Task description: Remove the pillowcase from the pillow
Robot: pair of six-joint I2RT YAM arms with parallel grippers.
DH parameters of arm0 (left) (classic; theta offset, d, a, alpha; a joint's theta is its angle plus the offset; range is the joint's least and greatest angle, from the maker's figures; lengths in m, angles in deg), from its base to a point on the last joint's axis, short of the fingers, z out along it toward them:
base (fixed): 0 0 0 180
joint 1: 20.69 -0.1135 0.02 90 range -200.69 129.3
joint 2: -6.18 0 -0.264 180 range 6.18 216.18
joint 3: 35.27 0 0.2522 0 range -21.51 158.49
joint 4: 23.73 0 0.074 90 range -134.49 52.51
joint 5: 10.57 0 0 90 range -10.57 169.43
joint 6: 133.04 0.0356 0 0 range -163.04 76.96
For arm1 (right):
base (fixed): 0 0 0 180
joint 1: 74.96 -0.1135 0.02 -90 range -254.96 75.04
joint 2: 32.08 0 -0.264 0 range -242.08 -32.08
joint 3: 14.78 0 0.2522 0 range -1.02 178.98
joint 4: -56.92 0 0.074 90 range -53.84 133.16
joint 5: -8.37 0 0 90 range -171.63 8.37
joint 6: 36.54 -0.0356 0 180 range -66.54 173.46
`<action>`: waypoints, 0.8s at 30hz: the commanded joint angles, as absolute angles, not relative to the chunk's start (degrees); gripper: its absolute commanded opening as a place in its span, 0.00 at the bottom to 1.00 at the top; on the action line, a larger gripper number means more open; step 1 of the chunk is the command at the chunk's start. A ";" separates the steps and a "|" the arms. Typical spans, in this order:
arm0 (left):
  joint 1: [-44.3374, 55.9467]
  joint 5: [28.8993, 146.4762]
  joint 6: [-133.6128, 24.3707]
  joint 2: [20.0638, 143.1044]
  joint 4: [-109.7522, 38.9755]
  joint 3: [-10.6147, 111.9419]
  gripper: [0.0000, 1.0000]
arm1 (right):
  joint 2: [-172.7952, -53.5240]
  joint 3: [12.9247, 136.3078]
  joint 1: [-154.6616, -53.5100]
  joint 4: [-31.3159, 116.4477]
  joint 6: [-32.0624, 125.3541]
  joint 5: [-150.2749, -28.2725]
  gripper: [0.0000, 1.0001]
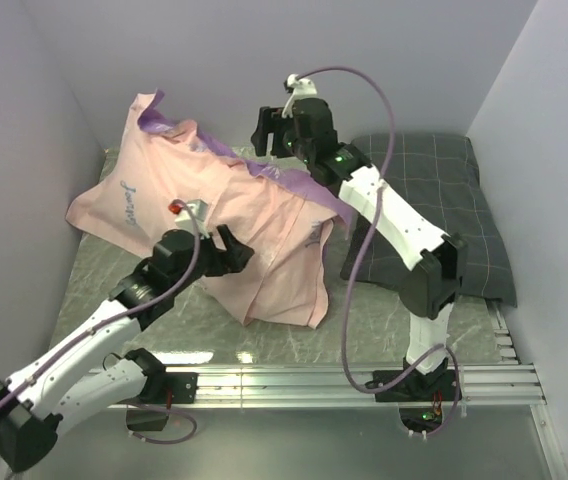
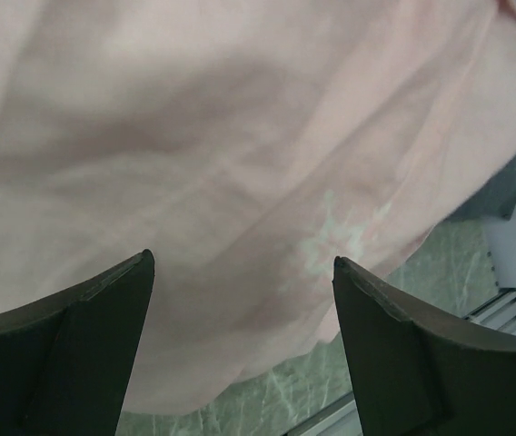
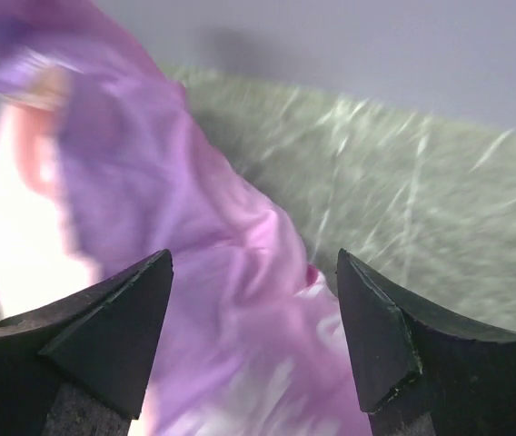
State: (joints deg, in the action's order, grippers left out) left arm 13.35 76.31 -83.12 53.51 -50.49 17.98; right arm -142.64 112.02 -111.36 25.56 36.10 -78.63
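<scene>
The pillowcase (image 1: pixel 154 200) lies spread and rumpled over the left and middle of the table. Its pale salmon-pink inside faces up, and a purple strip runs along its far edge. No white pillow shows; it is hidden or out of view. My left gripper (image 1: pixel 236 250) hovers over the near middle of the cloth, open. The left wrist view shows pink pillowcase (image 2: pixel 240 136) beyond the gripper (image 2: pixel 244 263), with nothing between its fingers. My right gripper (image 1: pixel 267 130) is above the far purple edge, open. In its wrist view, blurred purple pillowcase (image 3: pixel 194 236) lies loose below the gripper (image 3: pixel 253 259).
A dark grey checked pillow (image 1: pixel 434 190) lies at the right, partly under the right arm. Pale walls close in the left, back and right sides. The green marbled tabletop (image 1: pixel 364 320) shows in front, with an aluminium rail (image 1: pixel 294 380) along the near edge.
</scene>
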 commanded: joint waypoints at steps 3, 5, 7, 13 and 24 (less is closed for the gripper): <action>20.60 68.19 -79.78 60.48 -47.86 23.14 0.86 | -134.48 109.38 -112.05 24.71 37.82 -70.56 0.80; 23.16 64.93 -78.99 63.65 -47.95 24.54 0.86 | -130.27 104.82 -111.96 24.62 37.55 -69.24 0.80; 24.65 63.44 -78.64 66.10 -47.69 25.34 0.86 | -124.82 97.30 -111.96 25.75 37.11 -69.50 0.80; 25.01 60.71 -76.88 73.22 -48.48 30.17 0.86 | -110.42 73.13 -113.10 33.66 33.78 -68.45 0.80; 25.54 60.27 -73.45 79.83 -47.86 37.46 0.83 | -103.45 55.15 -115.21 39.56 28.59 -65.99 0.77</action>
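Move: The pillowcase's near right corner lies about 18 cm to the left hand's right, 8 cm back and some 20 cm below. From the right hand, it is roughly 30 cm back, 12 cm right and 31 cm down. The right end of the purple hem is about 19 cm right and 3 cm ahead of the right hand; the dark cushion's middle is some 43 cm right and 2 cm back. Open hands converge above the pillowcase: right sweeps about 20 cm back, down and right; left 8 cm right and forward. ##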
